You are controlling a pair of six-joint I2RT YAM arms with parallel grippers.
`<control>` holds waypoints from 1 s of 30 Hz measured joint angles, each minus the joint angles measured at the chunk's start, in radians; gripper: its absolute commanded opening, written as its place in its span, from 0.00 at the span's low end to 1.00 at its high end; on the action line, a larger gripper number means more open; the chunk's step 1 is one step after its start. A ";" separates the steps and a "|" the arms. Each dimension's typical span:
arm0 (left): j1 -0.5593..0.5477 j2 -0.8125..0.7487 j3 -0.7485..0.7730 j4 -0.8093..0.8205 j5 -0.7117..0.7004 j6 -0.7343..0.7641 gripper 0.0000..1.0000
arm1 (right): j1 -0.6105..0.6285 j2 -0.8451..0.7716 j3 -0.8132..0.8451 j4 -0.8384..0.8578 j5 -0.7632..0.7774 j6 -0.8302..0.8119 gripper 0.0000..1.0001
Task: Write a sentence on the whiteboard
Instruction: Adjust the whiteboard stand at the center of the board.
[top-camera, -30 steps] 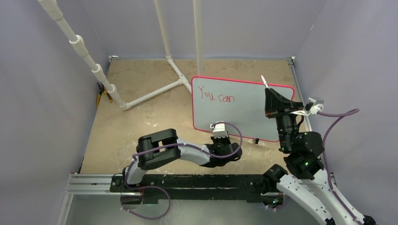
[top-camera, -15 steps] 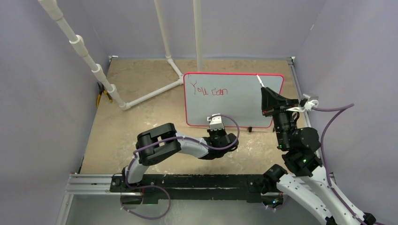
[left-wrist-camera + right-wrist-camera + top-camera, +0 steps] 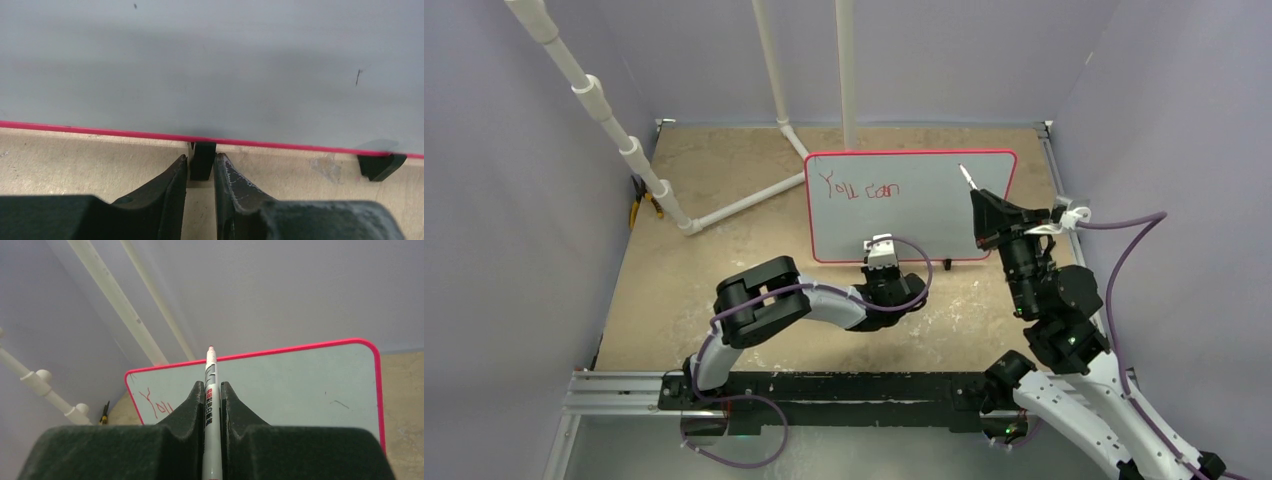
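The whiteboard, white with a red-pink frame, stands upright on the tan table. The sentence reads "You can" in red at its upper left; its first letters also show in the right wrist view. My left gripper is at the board's bottom edge, opening around one of its small black feet. My right gripper is shut on a white marker. The marker tip points toward the right part of the board. I cannot tell whether it touches.
A white PVC pipe frame runs across the table's far left, with a yellow and black tool by the left wall. Purple walls close in three sides. A second black foot sticks out from the board's bottom edge.
The whiteboard has slid left and away from the arm bases and turned square, carried by my left gripper. My right gripper with the marker has moved left along with it.
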 measured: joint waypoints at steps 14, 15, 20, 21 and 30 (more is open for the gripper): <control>0.013 -0.117 -0.094 0.108 0.074 0.079 0.66 | 0.000 -0.050 -0.003 -0.142 -0.045 0.034 0.00; 0.013 -0.137 -0.108 0.117 0.090 0.087 0.68 | 0.000 -0.048 -0.006 -0.143 -0.045 0.036 0.00; 0.017 -0.245 -0.172 0.141 0.195 0.138 0.72 | 0.000 0.023 -0.027 -0.123 -0.060 0.051 0.00; 0.020 -0.269 -0.182 0.141 0.235 0.156 0.72 | -0.001 0.046 -0.041 -0.111 -0.070 0.055 0.00; 0.151 -0.566 -0.242 0.050 0.640 0.339 0.73 | -0.001 0.174 -0.127 -0.032 -0.093 0.057 0.00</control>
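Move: Between the left fingertips, hardly 1 cm ahead, is the whiteboard's left stand foot; the right stand foot is level with it, some 17 cm to the right. The empty spot just right of "can" lies about 6 cm ahead of the left hand, 7 cm right and 22 cm up. From the right hand, holding the pen, that spot is roughly 14 cm ahead, 10 cm left and 13 cm down, with "can" about 5 cm left of it. Letting go of the stand foot, the left hand spreads its fingers wide and climbs about 13 cm in front of the board, easing back a few centimetres and swinging some 30 degrees clockwise. The right hand, still gripping the pen, sinks slowly, then faster, about 11 cm in all, going left and a little forward and tipping the pen down towards the spot beside "can". ##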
